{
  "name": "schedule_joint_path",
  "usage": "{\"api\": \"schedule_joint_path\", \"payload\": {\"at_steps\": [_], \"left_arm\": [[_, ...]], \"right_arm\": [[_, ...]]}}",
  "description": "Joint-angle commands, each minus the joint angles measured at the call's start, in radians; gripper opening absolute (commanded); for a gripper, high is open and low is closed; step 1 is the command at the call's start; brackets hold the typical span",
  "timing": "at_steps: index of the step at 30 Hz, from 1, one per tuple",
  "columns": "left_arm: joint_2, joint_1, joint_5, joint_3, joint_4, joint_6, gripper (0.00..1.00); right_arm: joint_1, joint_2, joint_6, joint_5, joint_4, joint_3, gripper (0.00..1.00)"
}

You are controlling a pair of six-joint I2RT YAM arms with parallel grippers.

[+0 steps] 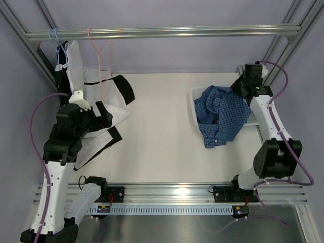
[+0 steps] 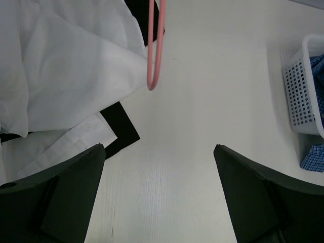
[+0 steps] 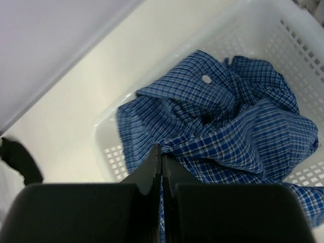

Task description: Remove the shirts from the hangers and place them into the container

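Note:
The blue checked shirt (image 1: 223,114) lies bunched in the white mesh container (image 1: 195,96), with one end draped over its near rim onto the table. My right gripper (image 3: 161,149) is shut on a fold of this shirt (image 3: 228,126) above the container (image 3: 109,147). At the left, a white shirt (image 1: 96,86) hangs from the rail by a light blue hanger (image 1: 53,34) and spreads onto the table, with black cloth (image 1: 125,90) at its edges. A pink hanger (image 1: 101,50) hangs beside it. My left gripper (image 2: 159,147) is open in front of the white shirt (image 2: 61,66).
An aluminium rail (image 1: 167,32) crosses the back with frame posts at both sides. The pink hanger's lower end (image 2: 154,50) dangles ahead of my left fingers. The container's mesh wall (image 2: 298,96) shows at the far right of the left wrist view.

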Motion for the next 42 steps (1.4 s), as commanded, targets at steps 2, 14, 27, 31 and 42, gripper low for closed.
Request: {"api": "schedule_joint_path", "payload": {"at_steps": [2, 14, 27, 31, 42], "left_arm": [[-0.024, -0.004, 0.013, 0.005, 0.010, -0.001, 0.95], [-0.016, -0.004, 0.026, 0.015, 0.019, -0.010, 0.95], [0.025, -0.004, 0.013, 0.038, 0.023, 0.012, 0.96], [0.030, -0.004, 0.013, 0.038, 0.026, 0.010, 0.97], [0.027, -0.004, 0.021, 0.019, 0.031, 0.004, 0.97]], "right_arm": [[-0.022, 0.153, 0.080, 0.024, 0.060, -0.021, 0.00], [-0.023, 0.122, -0.023, 0.015, -0.060, 0.000, 0.84], [0.149, -0.357, -0.071, 0.027, -0.099, -0.429, 0.99], [0.234, -0.431, -0.006, 0.024, -0.100, -0.575, 0.99], [0.238, -0.316, 0.017, -0.071, 0.049, -0.713, 0.98]]}}
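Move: The right hand, shut on a piece of the blue shirt, is above the far side of the container, whose middle lies about 5 cm back, 1 cm left and 18 cm below. The shirt's bulk is roughly 9 cm back, 4 cm left and 16 cm down; its hem hangs over the near rim, some 22 cm back, 6 cm left and 20 cm down. From the left hand, the container is about 14 cm ahead, 52 cm right and 22 cm below. Down by about 15 cm goes the right hand first, nearly straight and with its fingers tipping lower, into the container's far part; there the fingers open and let go of the shirt. Wide open, it rises, draws back and slightly left across the container, then sinks to the hem at the near rim, about 20 cm nearer the base than its lowest point at the far side, pointing down steeply again and turned a little counter-clockwise. ##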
